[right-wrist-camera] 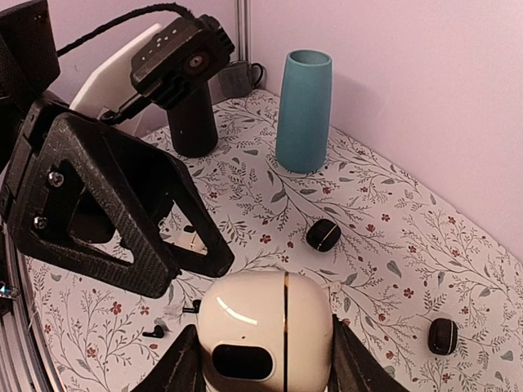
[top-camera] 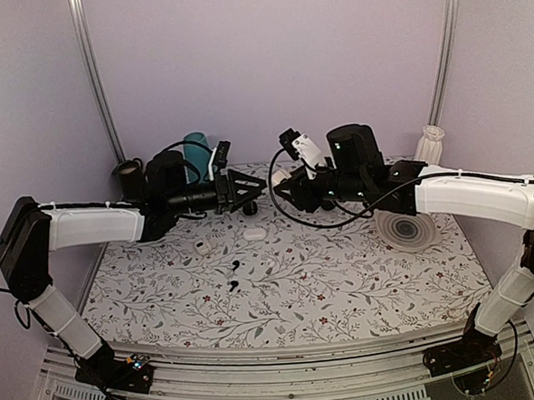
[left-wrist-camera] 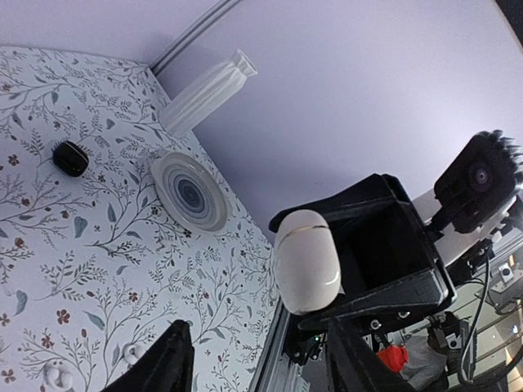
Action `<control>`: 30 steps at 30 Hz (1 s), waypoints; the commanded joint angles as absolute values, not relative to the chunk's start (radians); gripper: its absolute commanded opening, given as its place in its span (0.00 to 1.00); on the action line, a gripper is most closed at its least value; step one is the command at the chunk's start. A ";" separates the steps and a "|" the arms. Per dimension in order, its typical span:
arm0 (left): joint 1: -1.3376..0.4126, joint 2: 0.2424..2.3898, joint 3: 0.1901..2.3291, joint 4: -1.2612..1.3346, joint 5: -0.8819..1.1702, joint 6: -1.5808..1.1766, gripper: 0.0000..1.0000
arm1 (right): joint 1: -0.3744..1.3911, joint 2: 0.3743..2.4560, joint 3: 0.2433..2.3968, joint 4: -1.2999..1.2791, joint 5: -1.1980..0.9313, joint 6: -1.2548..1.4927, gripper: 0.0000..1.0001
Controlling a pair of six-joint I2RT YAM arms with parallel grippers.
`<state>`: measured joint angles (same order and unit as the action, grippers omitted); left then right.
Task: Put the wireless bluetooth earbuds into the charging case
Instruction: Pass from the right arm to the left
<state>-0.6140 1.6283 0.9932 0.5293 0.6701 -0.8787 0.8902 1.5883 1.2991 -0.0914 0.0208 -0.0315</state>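
Observation:
The charging case [right-wrist-camera: 265, 331] is glossy white with a thin gold seam, and its lid is down. My right gripper [right-wrist-camera: 265, 341] is shut on its sides and holds it in the air above the table. In the top view the case [top-camera: 279, 175] hangs at the middle, in the right gripper [top-camera: 284, 184]. My left gripper [top-camera: 248, 192] faces it closely from the left. In the left wrist view the case [left-wrist-camera: 306, 261] lies just past the open left gripper [left-wrist-camera: 260, 328], with nothing between the fingers. Small black earbuds [top-camera: 234, 266] lie on the cloth below. White earbuds [left-wrist-camera: 135, 353] lie there too.
The flowered cloth carries a teal vase [right-wrist-camera: 304, 110], a black cylinder [right-wrist-camera: 192, 122], two black pebble cases [right-wrist-camera: 324, 235] [right-wrist-camera: 442, 336], a ribbed grey plate [top-camera: 406, 229], a white vase [top-camera: 429, 143] and small white items [top-camera: 255, 233] [top-camera: 202, 247]. Walls stand close at the back and sides.

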 commanded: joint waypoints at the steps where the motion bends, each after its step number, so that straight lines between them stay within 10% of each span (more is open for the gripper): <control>1: -0.639 1.621 1.004 0.578 0.703 -0.902 0.56 | 0.900 1.558 1.283 -0.039 -0.013 -0.065 0.12; 30: -0.687 1.672 1.143 0.402 0.686 -0.768 0.35 | 0.925 1.627 1.370 -0.125 0.012 -0.110 0.12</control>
<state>-0.6724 1.6558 1.1141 0.4263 0.6769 -0.7959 0.9165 1.6104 1.3346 -0.1177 0.0017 -0.0959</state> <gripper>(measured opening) 0.353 0.457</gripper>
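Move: The charging case is held in the right fingertips, about 5 cm to the left hand's right, 1 cm farther out and 2 cm higher. From the right hand, the case's middle lies 1 cm ahead and 1 cm left; the left fingers wait some 6 cm to the left, level fore and aft, 2 cm lower. From the left hand, a black pod lies about 13 cm ahead and 4 cm left, a white box 7 cm ahead and 3 cm left, both some 22 cm below. The charging case, still pinched by the right hand, is carried about 1.5 cm left and 1 cm back to meet the left hand. That hand comes some 3 cm rightward, rising 2 cm and easing back 1 cm, and brings its open fingers around the free end, narrowing them by about a third; a squeeze on the case can't be made out. ##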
